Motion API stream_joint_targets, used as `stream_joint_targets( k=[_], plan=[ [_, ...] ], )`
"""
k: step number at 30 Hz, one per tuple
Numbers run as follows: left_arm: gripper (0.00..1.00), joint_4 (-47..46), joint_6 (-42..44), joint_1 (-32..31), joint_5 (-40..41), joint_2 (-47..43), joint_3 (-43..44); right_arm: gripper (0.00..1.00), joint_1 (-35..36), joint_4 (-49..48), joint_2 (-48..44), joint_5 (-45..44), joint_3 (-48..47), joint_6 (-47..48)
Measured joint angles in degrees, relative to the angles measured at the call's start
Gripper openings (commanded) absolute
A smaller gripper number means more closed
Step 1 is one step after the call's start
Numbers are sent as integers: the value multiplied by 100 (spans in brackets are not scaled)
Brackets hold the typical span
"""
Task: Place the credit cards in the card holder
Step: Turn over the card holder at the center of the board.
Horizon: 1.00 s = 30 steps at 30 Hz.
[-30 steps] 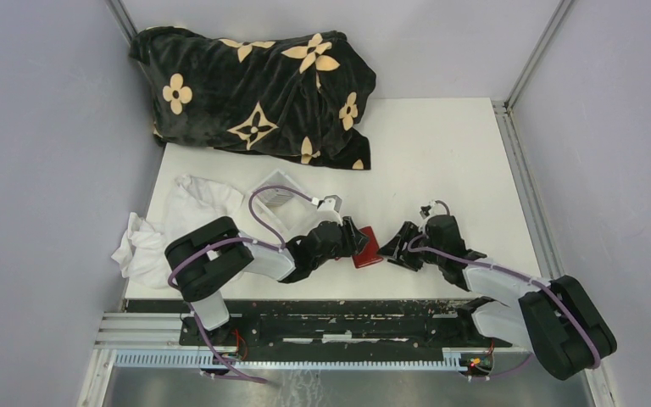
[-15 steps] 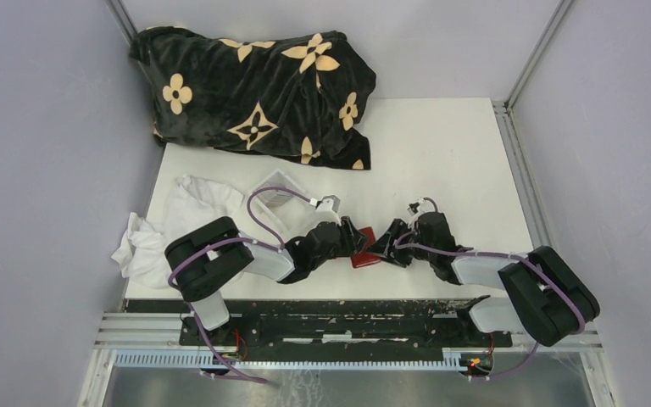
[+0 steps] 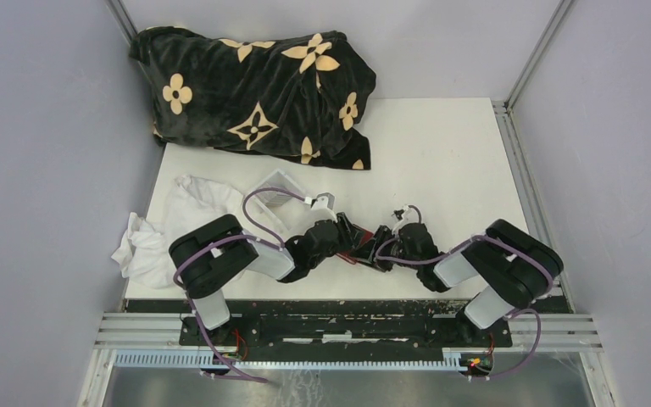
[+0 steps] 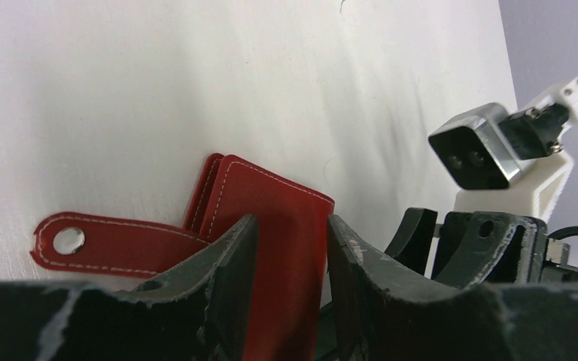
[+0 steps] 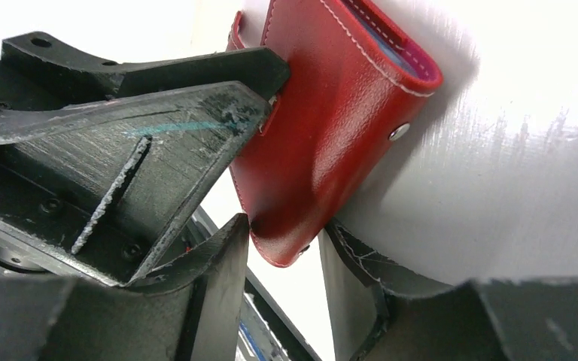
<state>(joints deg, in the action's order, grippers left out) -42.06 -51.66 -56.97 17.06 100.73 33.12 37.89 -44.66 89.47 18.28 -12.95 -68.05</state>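
Observation:
The red card holder (image 4: 278,218) stands on edge between the fingers of my left gripper (image 4: 290,248), which is shut on it. Its snap tab (image 4: 83,242) trails left on the table. In the right wrist view the card holder (image 5: 331,128) shows its pale stud (image 5: 399,133), and its lower corner sits between the tips of my right gripper (image 5: 286,241), both touching it. A thin bluish edge (image 5: 400,51) shows inside the fold; otherwise the credit cards are hidden. From above, the two grippers (image 3: 352,240) (image 3: 383,253) meet tip to tip over a red sliver (image 3: 361,246).
A black blanket with gold flowers (image 3: 254,89) lies at the back left. A white cloth (image 3: 165,229) and a clear plastic box (image 3: 278,195) sit left of the arms. The table's front rail (image 3: 331,326) runs in front of the grippers.
My right arm has swung left to the card holder, and its jaws have narrowed around the holder's corner. The left gripper has kept its hold. From above the holder is now nearly covered.

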Motion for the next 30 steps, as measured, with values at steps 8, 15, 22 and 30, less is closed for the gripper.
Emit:
stream_joint_targets(
  k=[8, 15, 22, 30],
  plan=[
    [47, -295, -79, -2, 155, 107, -81, 47, 354, -3036, 1766, -691, 391, -1193],
    [46, -549, -267, -17, 238, 173, -208, 45, 643, -4325, 2479, -1532, 562, -1878],
    [46, -726, -391, -39, 317, 238, -240, 2, 710, -3121, 1784, -2037, 407, -1873],
    [53, -730, -564, -70, 354, 205, -240, 1, 789, -507, 149, -2337, 44, -1259]
  ],
)
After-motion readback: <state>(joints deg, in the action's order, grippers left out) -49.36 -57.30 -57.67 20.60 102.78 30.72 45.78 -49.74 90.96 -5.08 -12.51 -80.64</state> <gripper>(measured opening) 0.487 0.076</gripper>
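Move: The card holder's middle is about 4 cm ahead of the right hand and 2 cm to its left, about 1 cm higher, tipped up, with its near corner already between the open right fingers. The left fingertips are at its other side, roughly 6 cm ahead and 4 cm left of the right hand; from the left hand its middle is about 2 cm back, 2 cm right and 1 cm lower. The white tray stands some 19 cm left of the holder and 10 cm farther out. Work the right gripper about 3 cm forward along the tipped-up card holder, edging a centimetre left at first and then back right, while it swings some 20 degrees clockwise and rolls out and back; then shut its fingers to pinch the holder's near end. Keep the left gripper half open and nearly still against the holder's other side. ##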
